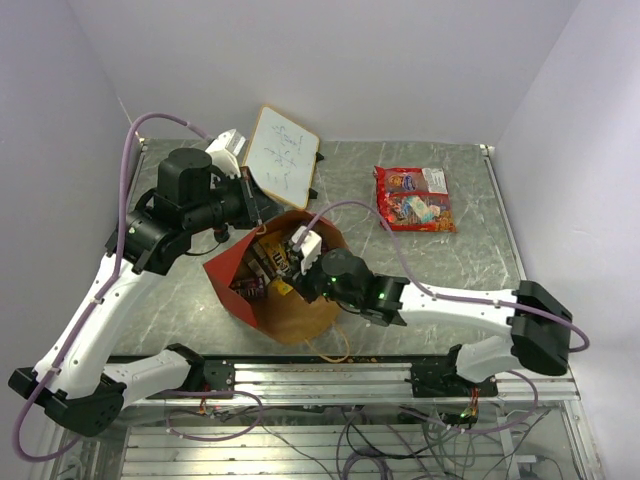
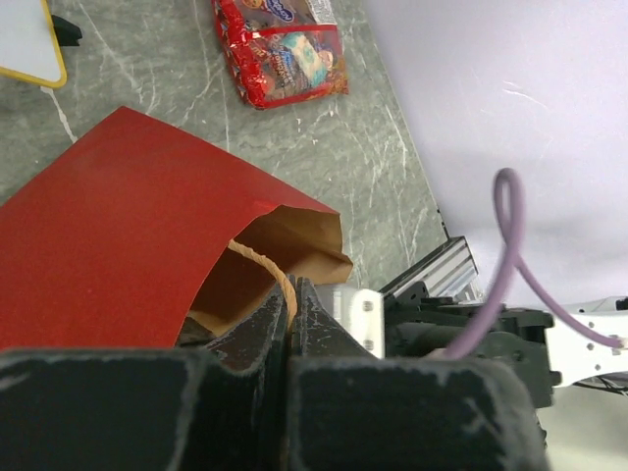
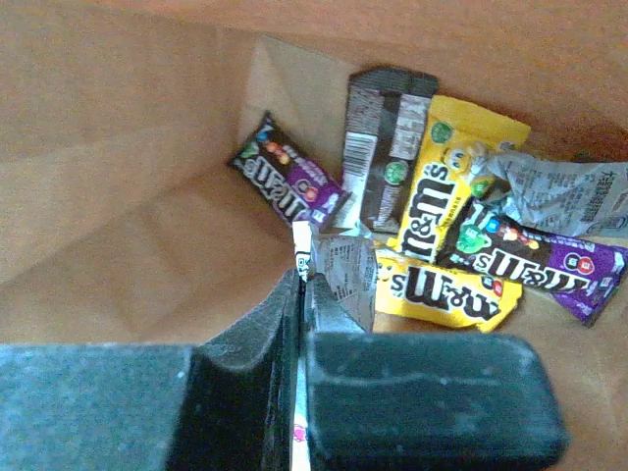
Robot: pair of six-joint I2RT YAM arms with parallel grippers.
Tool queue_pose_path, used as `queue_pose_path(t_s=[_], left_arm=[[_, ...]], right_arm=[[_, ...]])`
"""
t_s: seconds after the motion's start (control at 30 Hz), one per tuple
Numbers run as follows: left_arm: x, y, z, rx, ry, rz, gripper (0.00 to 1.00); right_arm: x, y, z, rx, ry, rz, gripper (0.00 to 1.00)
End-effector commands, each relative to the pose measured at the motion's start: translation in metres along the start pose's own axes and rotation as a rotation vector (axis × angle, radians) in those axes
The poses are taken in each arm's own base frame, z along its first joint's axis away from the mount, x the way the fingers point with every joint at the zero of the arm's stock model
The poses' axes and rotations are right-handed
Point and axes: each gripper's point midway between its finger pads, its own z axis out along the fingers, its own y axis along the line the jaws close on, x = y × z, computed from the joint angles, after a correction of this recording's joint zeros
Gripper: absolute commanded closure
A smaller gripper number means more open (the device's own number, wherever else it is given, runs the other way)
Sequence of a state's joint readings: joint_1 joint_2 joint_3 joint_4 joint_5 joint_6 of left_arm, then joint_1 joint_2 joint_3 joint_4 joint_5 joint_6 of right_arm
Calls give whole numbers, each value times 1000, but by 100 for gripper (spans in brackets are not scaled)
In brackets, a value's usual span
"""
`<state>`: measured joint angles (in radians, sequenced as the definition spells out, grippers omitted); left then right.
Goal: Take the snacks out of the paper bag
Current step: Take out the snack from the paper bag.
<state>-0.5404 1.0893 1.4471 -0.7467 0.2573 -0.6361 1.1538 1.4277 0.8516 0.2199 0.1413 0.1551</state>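
The red paper bag (image 1: 262, 300) stands mid-table with its brown mouth open upward. My left gripper (image 2: 291, 294) is shut on its tan twisted handle (image 2: 263, 260) at the bag's far rim. My right gripper (image 3: 306, 280) reaches down inside the bag. It is shut on the edge of a thin white printed packet (image 3: 303, 245). Further snacks lie on the bag's floor: yellow packets (image 3: 444, 287), purple ones (image 3: 292, 182), a brown one (image 3: 385, 137) and a silver one (image 3: 569, 193). The large red candy bag (image 1: 413, 198) lies flat on the table to the right.
A small whiteboard (image 1: 282, 155) leans at the back, left of centre. The right arm (image 1: 450, 300) stretches across the near right of the table. The aluminium frame rail (image 1: 330, 378) runs along the near edge. Walls close in on both sides.
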Motion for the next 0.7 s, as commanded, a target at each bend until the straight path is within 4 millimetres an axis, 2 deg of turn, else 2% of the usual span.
queue_pose_path(t_s=[0.0, 0.2, 0.43, 0.57, 0.6, 0.63, 0.67], left_arm=[[-11, -9, -9, 15, -44, 22, 93], [-11, -6, -10, 10, -62, 19, 93], [-8, -5, -10, 7, -46, 29, 93], [-6, 0, -9, -14, -43, 35, 93], [-5, 1, -9, -15, -36, 39, 93], [-5, 1, -9, -19, -32, 42, 93], [-4, 2, -9, -20, -27, 45, 93]], right_arm=[[-16, 18, -24, -96, 4, 68, 100], [-46, 21, -56, -112, -11, 104, 100], [-81, 9, -90, -49, -55, 140, 100], [-119, -5, -112, 17, -96, 90, 100], [-137, -13, -121, 62, -126, 75, 100], [-143, -19, -125, 90, -128, 59, 100], [-162, -31, -136, 160, -166, 57, 100]])
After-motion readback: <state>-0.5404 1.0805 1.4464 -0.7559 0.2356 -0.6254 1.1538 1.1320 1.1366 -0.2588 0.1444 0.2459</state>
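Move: The right hand, already gripping a small pale snack packet, is in the mouth of the paper bag, whose middle is about 5 cm to its left, level with it fore and aft, and 6 cm lower. The loose snacks lie some 4 cm ahead, 9 cm left and 10 cm down. The red snack pack on the open table is roughly 20 cm ahead, 31 cm right and 14 cm below. From the left hand the red pack is about 18 cm ahead, 36 cm right and 34 cm below. Still pinching the pale packet by one end between shut fingertips, the right hand draws it up out of the paper bag's mouth, about 15 cm and gathering speed. It slants some 5 cm to the right, away from the loose snacks, and eases back a little at first; the wrist barely tilts. The left hand stays put, keeping its pinch on the bag's handle. ##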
